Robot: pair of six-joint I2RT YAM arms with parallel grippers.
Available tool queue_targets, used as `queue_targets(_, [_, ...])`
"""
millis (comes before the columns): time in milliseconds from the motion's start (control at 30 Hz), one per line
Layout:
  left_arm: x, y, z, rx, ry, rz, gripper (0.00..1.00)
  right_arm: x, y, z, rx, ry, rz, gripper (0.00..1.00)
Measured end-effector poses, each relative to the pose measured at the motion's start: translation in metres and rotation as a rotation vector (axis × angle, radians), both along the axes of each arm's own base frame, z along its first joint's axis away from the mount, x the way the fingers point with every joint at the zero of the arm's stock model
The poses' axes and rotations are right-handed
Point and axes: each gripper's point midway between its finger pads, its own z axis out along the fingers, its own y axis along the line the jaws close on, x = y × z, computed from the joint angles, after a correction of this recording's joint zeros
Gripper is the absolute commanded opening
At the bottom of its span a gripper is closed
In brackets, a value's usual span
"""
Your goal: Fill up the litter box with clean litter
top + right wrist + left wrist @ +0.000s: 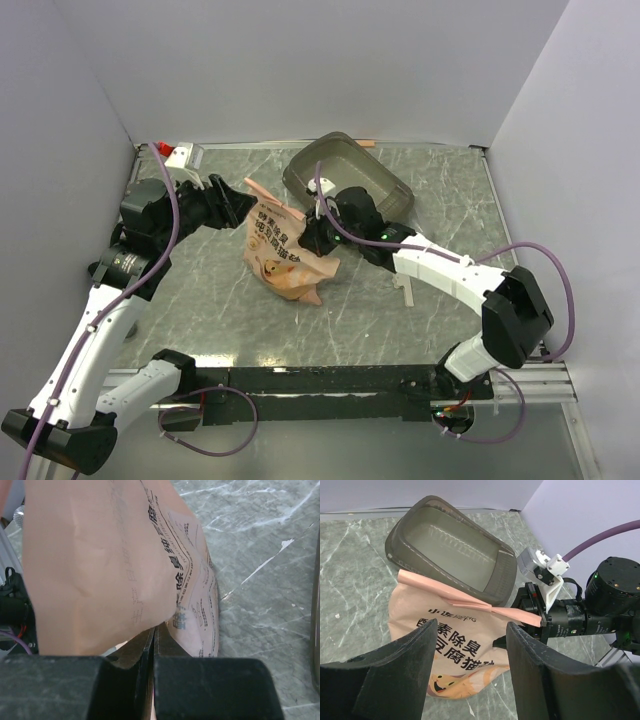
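The grey-brown litter box (350, 168) lies at the back centre of the marble table, and its inside (451, 539) looks bare. No clean litter shows. An orange-pink printed bag (282, 250) stands just in front of the box, its folded top (470, 600) clear of the rim. My right gripper (318, 238) is shut on the bag's right edge, fingertips pressed together on the film (154, 636). My left gripper (238, 212) stands open at the bag's upper left. The bag (465, 630) shows between its fingers (540, 680), untouched.
A small grey device with a red part (183, 153) sits at the back left corner. A white strip (405, 290) lies on the table beside the right forearm. White walls close in the left, back and right. A metal rail (330, 378) runs along the near edge.
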Motion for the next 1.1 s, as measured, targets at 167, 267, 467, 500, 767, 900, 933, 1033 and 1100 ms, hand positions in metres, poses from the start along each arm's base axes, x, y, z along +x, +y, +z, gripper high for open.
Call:
queue_targets(167, [0.000, 0.000, -0.001, 0.002, 0.005, 0.002, 0.62, 0.000, 0.003, -0.006, 0.002, 0.015, 0.025, 0.13])
queue_targets(267, [0.000, 0.000, -0.002, 0.003, 0.007, 0.001, 0.63, -0.003, 0.006, -0.012, -0.010, 0.038, 0.056, 0.38])
queue_targets(467, [-0.001, 0.000, -0.001, 0.002, 0.006, 0.001, 0.63, -0.008, 0.007, -0.014, -0.021, 0.058, 0.082, 0.60])
queue_targets(500, [-0.001, 0.000, -0.001, 0.002, 0.006, 0.001, 0.63, -0.008, 0.006, -0.014, -0.027, 0.059, 0.084, 0.65])
queue_targets(767, [-0.002, 0.000, -0.001, 0.001, 0.004, -0.003, 0.63, -0.012, -0.001, -0.010, -0.075, 0.072, 0.087, 0.82])
queue_targets(900, [-0.003, 0.000, 0.001, -0.001, -0.001, -0.006, 0.63, -0.018, -0.007, -0.007, -0.099, 0.072, 0.079, 0.84])
queue_targets(933, [-0.004, 0.000, 0.001, -0.002, -0.003, -0.007, 0.63, -0.020, -0.009, -0.004, -0.105, 0.069, 0.074, 0.84])
queue_targets(1033, [-0.005, 0.001, 0.003, -0.003, -0.006, -0.007, 0.63, -0.026, -0.014, 0.007, -0.120, 0.049, 0.064, 0.84])
queue_targets(1100, [-0.006, 0.001, 0.003, -0.003, -0.006, -0.007, 0.63, -0.031, -0.018, 0.020, -0.133, 0.024, 0.057, 0.84])
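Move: The litter bag's middle is about 4 cm to the right hand's left, level with it front to back and some 8 cm below; its slack mouth lies right at the shut fingertips. The litter box is about 16 cm ahead, 10 cm right and 16 cm down, and a white strip lies 5 cm back and 22 cm right on the table. From the left hand, the bag is some 8 cm right, 2 cm ahead and 25 cm down. With its shut fingertips at the bag's mouth, the right hand dips about 1.5 cm and eases slightly left, its fingers starting to spread on the way down until they stand nearly wide open between the film lips. Still spreading at first, it then draws back about 3 cm, to its right and upward, ending some 2 cm higher than it began with a slight roll, the fingers staying open around the mouth. ##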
